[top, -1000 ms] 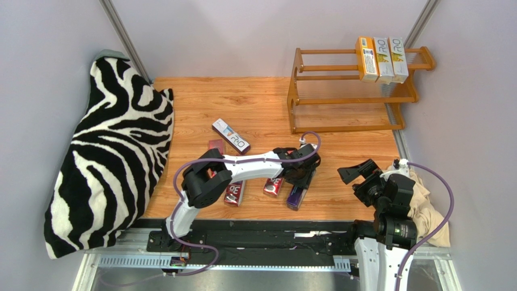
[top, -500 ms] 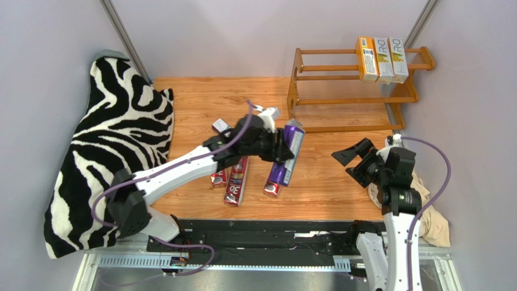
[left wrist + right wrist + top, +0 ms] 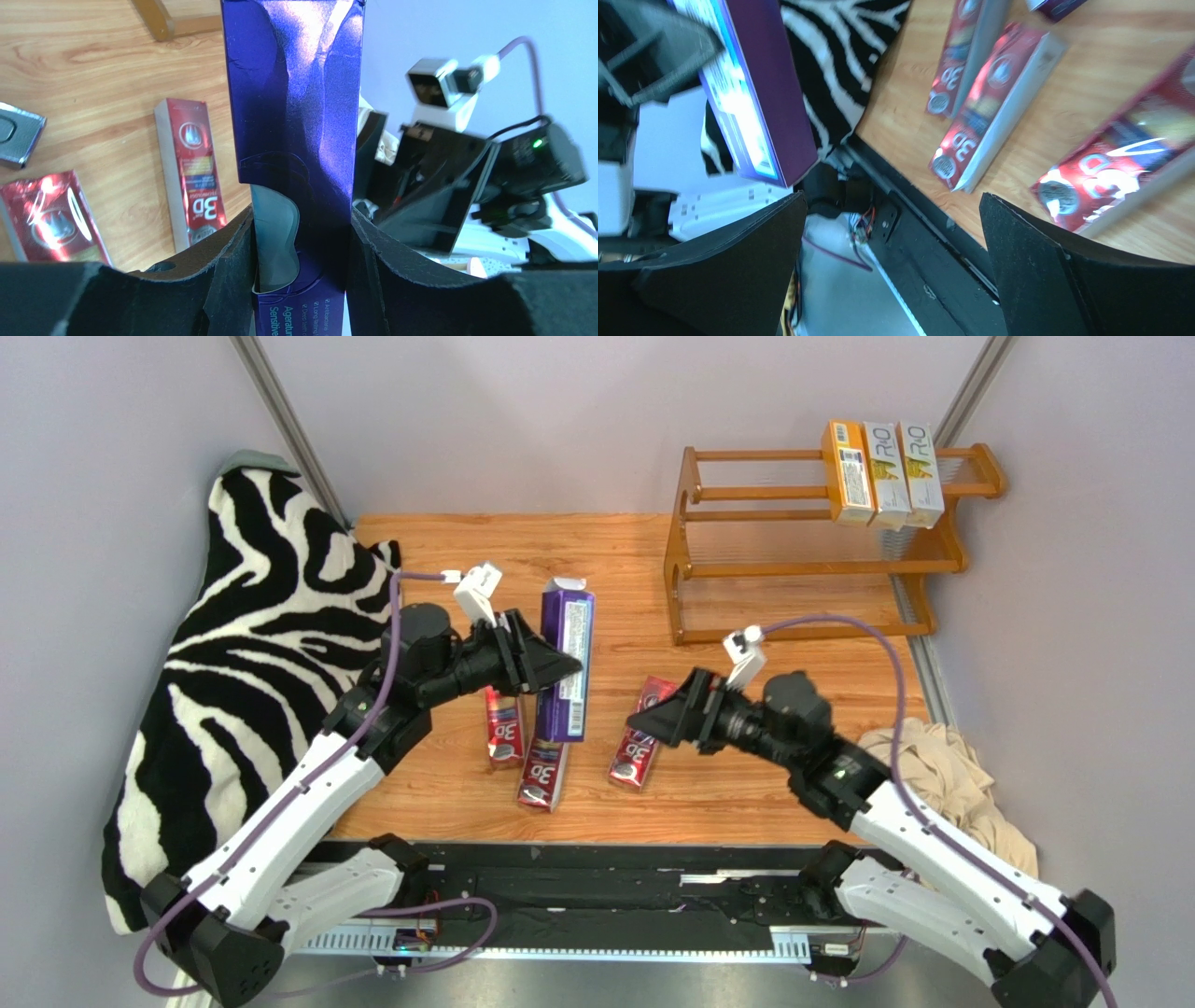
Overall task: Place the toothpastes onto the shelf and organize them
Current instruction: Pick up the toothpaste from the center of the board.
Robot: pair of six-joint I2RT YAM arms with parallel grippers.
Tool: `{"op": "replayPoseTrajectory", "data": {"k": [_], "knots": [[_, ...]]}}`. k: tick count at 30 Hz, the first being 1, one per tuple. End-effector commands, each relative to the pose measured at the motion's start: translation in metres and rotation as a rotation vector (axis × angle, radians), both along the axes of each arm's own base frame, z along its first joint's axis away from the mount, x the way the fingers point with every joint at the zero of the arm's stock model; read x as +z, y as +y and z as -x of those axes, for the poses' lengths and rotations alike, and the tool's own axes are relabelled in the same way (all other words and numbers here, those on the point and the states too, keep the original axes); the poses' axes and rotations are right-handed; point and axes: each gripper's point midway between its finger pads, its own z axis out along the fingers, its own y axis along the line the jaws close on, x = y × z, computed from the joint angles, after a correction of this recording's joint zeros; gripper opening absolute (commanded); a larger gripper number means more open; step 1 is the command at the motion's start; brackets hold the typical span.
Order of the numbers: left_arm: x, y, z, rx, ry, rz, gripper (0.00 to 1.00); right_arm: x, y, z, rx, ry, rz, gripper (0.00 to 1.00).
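Observation:
My left gripper [image 3: 556, 669] is shut on a purple toothpaste carton [image 3: 567, 655], holding it up over the middle of the table. In the left wrist view the carton [image 3: 295, 105] stands pinched between both fingers [image 3: 231, 273]. My right gripper [image 3: 676, 720] is open and empty, pointing left at the carton from a short gap away. Three red toothpastes [image 3: 502, 730] [image 3: 544, 774] [image 3: 641, 738] lie on the table below. The wooden shelf [image 3: 814, 567] stands at the back right. Its top tier carries one orange-yellow carton [image 3: 847, 472] [image 3: 884, 472] and two white ones [image 3: 920, 472].
A zebra-striped cushion [image 3: 253, 672] fills the left side of the table. A beige cloth [image 3: 957, 773] is bunched at the right edge near the right arm. Grey walls close in the back and both sides. The black base rail [image 3: 603, 875] runs along the front edge.
The left arm lifted the purple carton off the front of the table and swung it left and back. The right arm unfolded and reached left toward it, jaws staying open.

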Motion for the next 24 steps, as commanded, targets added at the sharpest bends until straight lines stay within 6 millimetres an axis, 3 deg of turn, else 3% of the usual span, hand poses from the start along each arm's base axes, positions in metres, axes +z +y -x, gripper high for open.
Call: {"op": "replayPoseTrajectory", "data": {"k": [1,4,5,7,9,10,12,16,18,21,22,24], "knots": [[-0.002,0.009,0.016,-0.046,0.023,0.043,0.52,0.042,0.039,0.011,0.073,-0.175,-0.262,1.0],[-0.004,0.011,0.021,-0.056,0.028,0.054,0.51,0.049,0.055,0.029,0.149,-0.204,-0.38,1.0],[-0.004,0.012,0.022,-0.058,0.03,0.055,0.51,0.059,0.06,0.037,0.179,-0.232,-0.434,1.0],[-0.004,0.011,0.022,-0.056,0.033,0.075,0.51,0.051,0.071,0.04,0.195,-0.211,-0.446,1.0],[0.001,0.01,0.025,-0.059,0.033,0.112,0.51,0.064,0.079,0.052,0.239,-0.236,-0.513,1.0],[0.001,0.009,0.025,-0.066,0.027,0.122,0.51,0.056,0.087,0.051,0.249,-0.222,-0.506,1.0],[-0.001,0.006,0.026,-0.091,0.041,0.122,0.5,0.068,0.095,0.058,0.29,-0.245,-0.558,1.0],[-0.001,0.004,0.028,-0.103,0.047,0.129,0.49,0.073,0.111,0.057,0.328,-0.237,-0.587,0.98],[0.002,0.005,0.03,-0.103,0.036,0.139,0.49,0.064,0.121,0.056,0.34,-0.214,-0.566,0.97],[0.003,0.007,0.032,-0.101,0.036,0.136,0.49,0.065,0.128,0.056,0.357,-0.21,-0.588,0.79],[0.004,0.008,0.033,-0.098,0.03,0.135,0.49,0.071,0.128,0.058,0.366,-0.216,-0.615,0.64],[0.004,0.009,0.033,-0.092,0.031,0.133,0.49,0.069,0.131,0.06,0.387,-0.208,-0.612,0.57]]}}
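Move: The purple toothpaste, already off the table in the left fingers, has its middle some 12 cm to the right hand's left, 3 cm ahead and 6 cm above. On the board, about 21 cm below the right hand, one red toothpaste lies 1 cm ahead and 2 cm left, and the middle red one about 5 cm back and 17 cm left. From the left hand, the open right gripper is about 13 cm right, 2 cm back and 7 cm lower. Leftward, about 13 cm, the open right hand goes to the near end of the purple toothpaste, also drawing back some 5 cm; it dips, then climbs, while rolling left side up and turning counter-clockwise. Its fingers start closing around the box only at the end. The left hand keeps its hold and eases it back and down a few centimetres. ##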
